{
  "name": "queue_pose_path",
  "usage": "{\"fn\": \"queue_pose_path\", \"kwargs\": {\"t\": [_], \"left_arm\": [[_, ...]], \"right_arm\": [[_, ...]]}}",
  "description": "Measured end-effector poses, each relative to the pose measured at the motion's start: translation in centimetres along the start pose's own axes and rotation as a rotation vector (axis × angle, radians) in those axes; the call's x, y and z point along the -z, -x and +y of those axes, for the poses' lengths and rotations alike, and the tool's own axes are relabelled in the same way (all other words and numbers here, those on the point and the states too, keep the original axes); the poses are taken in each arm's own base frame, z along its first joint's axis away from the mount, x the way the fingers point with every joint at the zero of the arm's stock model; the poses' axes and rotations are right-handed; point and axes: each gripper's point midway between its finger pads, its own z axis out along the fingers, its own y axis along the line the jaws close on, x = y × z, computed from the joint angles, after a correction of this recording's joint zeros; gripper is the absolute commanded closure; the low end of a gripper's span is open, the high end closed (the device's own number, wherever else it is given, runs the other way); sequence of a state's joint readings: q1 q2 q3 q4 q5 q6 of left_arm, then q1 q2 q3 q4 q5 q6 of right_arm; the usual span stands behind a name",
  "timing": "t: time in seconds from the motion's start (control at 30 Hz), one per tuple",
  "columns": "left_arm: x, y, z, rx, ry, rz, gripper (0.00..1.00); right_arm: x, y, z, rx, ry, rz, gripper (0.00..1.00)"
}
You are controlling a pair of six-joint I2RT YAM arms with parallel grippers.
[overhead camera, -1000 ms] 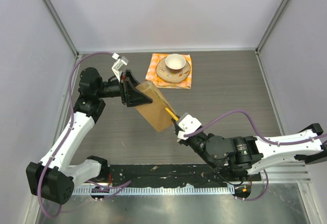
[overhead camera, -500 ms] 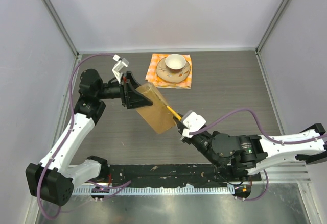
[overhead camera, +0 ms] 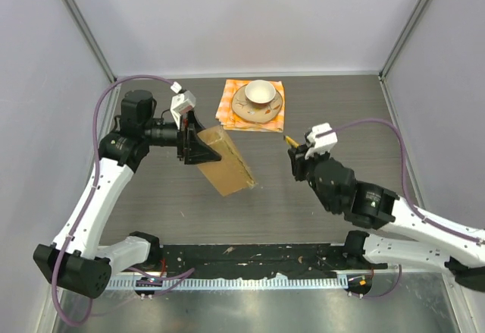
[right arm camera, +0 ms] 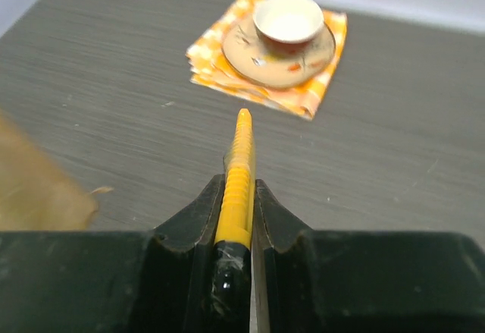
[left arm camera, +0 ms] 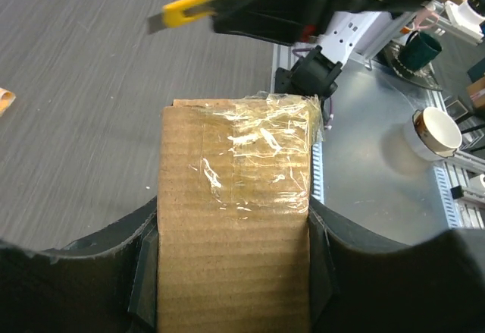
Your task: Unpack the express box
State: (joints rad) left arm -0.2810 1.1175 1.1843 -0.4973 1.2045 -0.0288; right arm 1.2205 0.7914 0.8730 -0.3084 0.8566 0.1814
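Note:
The express box (overhead camera: 227, 168) is a flat brown cardboard box, held tilted above the table. My left gripper (overhead camera: 198, 149) is shut on its upper end. In the left wrist view the box (left arm camera: 233, 196) fills the gap between my fingers (left arm camera: 144, 272), and crinkled clear tape (left arm camera: 265, 143) covers its far end. My right gripper (overhead camera: 298, 153) is shut on a yellow utility knife (overhead camera: 289, 141), to the right of the box and apart from it. In the right wrist view the knife (right arm camera: 239, 174) points away toward the saucer. The knife (left arm camera: 204, 3) also shows above the box's far end.
A cup (overhead camera: 260, 91) stands on a saucer (overhead camera: 244, 109) on an orange checkered cloth (overhead camera: 227, 113) at the back middle of the table. In the right wrist view the cup (right arm camera: 288, 16) and cloth (right arm camera: 208, 67) lie straight ahead of the knife. Grey walls enclose the table.
My right gripper has drawn the knife away from the box's lower end, moving right and toward the back. My left arm has moved slightly, with the box still in its grip.

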Motion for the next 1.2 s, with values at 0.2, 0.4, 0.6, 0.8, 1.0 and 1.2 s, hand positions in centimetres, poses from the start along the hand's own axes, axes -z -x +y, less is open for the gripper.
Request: {"fn": "queue_pose_path", "kwargs": {"t": [0.2,0.4,0.6,0.8,1.0,1.2], "left_arm": [[0.5,-0.4,-0.7,-0.043,-0.002,0.036,1.00],[0.7,-1.8,-1.3,-0.026,-0.003,0.082,1.00],[1.0,-2.5,-2.1,-0.037,-0.007,0.110,1.00],[1.2,-2.6,-3.0,-0.049,-0.016,0.114,1.00],[1.0,-2.7,-3.6,-0.057,-0.033,0.117,1.00],[0.8,-2.5,-3.8,-0.052,-0.039,0.114,1.00]], "right_arm": [[-6.1,-4.4,-4.2,-0.194,-0.051,0.187,0.99],[-9.6,-9.3,-8.1,-0.462,-0.025,0.295,0.98],[-10.6,-14.7,-8.4,-0.737,0.066,0.399,0.95],[-10.0,-17.1,-8.7,-0.806,0.059,0.484,0.34],[-10.0,-16.2,-11.0,-0.702,-0.062,0.520,0.08],[-8.4,-15.3,-14.2,-0.574,-0.237,0.526,0.07]]}}
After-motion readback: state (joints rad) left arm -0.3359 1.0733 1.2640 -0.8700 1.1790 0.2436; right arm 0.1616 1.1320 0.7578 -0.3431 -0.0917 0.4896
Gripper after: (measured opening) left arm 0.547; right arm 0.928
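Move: The bare patch of table where I will lay the yellow knife lies about 10 cm ahead of my right hand, 6 cm to its right and 20 cm below. From that hand, the plate with the bowl is some 29 cm ahead, 13 cm left and 19 cm down, and the box in my left hand about 20 cm left and 2 cm nearer me, slightly lower. From my left hand, that patch is roughly 10 cm ahead, 30 cm right and 23 cm down. I swing my right hand down some 19 cm and forward about 10, a little to the right, tipping it some 40 degrees downward with its left side rising, then open the fingers wide to let go of the knife and ease off right and slightly up. My left hand keeps its grip on the box and draws it back towards me about 4.5 cm. ##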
